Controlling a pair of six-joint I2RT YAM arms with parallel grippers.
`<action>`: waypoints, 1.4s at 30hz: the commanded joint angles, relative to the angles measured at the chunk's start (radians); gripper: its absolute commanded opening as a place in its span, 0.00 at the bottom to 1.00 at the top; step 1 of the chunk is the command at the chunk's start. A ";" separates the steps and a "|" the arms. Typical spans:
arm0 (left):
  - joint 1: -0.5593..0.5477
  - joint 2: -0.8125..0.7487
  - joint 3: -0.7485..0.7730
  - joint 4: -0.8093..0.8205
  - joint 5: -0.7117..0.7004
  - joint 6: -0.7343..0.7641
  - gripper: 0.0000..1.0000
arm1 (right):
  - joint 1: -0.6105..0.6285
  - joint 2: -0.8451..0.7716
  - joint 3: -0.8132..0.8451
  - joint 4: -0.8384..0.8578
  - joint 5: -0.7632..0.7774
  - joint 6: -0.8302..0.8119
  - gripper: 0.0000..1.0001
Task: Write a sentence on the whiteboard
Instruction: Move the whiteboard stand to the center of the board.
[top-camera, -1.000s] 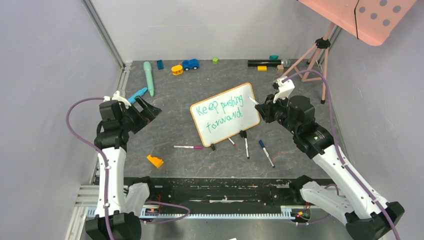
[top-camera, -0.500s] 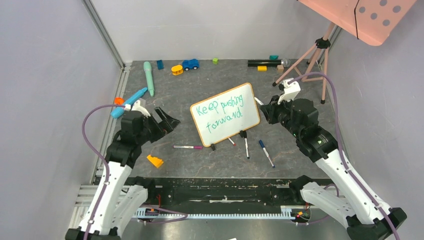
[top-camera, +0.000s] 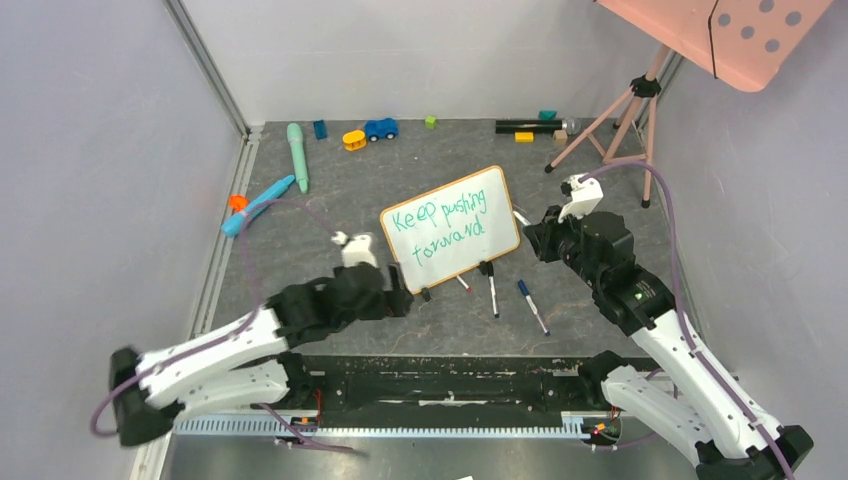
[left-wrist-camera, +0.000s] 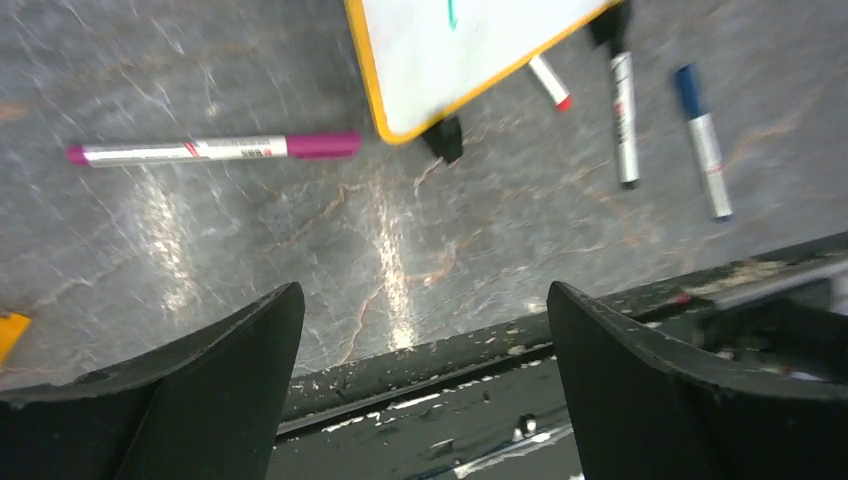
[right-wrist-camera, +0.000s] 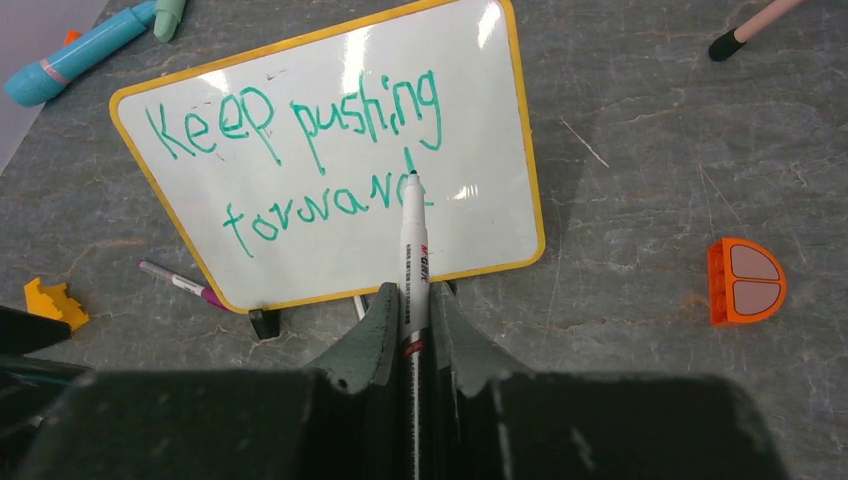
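The whiteboard (top-camera: 450, 228) stands tilted on two black clip feet mid-table, orange-framed. The sentence (top-camera: 445, 222) reads "Keep pushing forward" in green, in two lines (right-wrist-camera: 300, 150). My right gripper (top-camera: 535, 228) sits just right of the board, shut on a white marker (right-wrist-camera: 413, 240). The marker's green tip points at the end of the second line; whether it touches is unclear. My left gripper (top-camera: 400, 298) hovers low by the board's lower left foot, open and empty. In the left wrist view its jaws (left-wrist-camera: 425, 300) frame the table's front edge, with the board's corner (left-wrist-camera: 420, 70) above.
A magenta marker (left-wrist-camera: 210, 150) lies left of the board's foot. Red (top-camera: 463, 284), black (top-camera: 492, 295) and blue (top-camera: 532, 306) markers lie in front. Teal pens (top-camera: 296, 155), a toy car (top-camera: 380, 128), small bricks and a tripod (top-camera: 620, 115) line the back. An orange brick (right-wrist-camera: 747, 280) lies nearby.
My left arm has swung from the left side down and rightward, ending low near the board's front left foot. My right gripper has drawn back slightly with the marker.
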 joint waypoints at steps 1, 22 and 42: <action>-0.130 0.226 0.023 0.014 -0.261 -0.278 0.99 | -0.003 -0.011 -0.010 0.022 0.004 0.013 0.00; -0.150 0.763 0.074 0.409 -0.267 -0.431 0.76 | -0.005 0.044 0.046 -0.011 0.008 -0.028 0.00; 0.010 0.961 0.304 0.198 -0.354 -0.516 0.03 | -0.005 0.036 0.046 -0.032 0.014 -0.039 0.00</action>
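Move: The whiteboard's left stand, the black foot by its lower left corner, lies about 6 cm ahead of the open left hand, 6 cm to its right and 14 cm below. From that stand, the right stand is some 13 cm to the right and 5 cm farther out, the board's middle about 13 cm farther out and 5 cm right, and the purple marker 10 cm to the left, level with it. From the marker-holding right hand, the left stand is roughly 20 cm left, 3 cm back and 24 cm down. The left hand drops about 13 cm while swinging right to the whiteboard's lower edge, then levels out and pushes forward some 5 cm, easing back a little to the left, as the wrist turns about 25 degrees counter-clockwise and the wide-open fingers close to pinch the left stand between their tips. The right hand keeps its shut grip on the marker beside the board, sinking about 2 cm. ##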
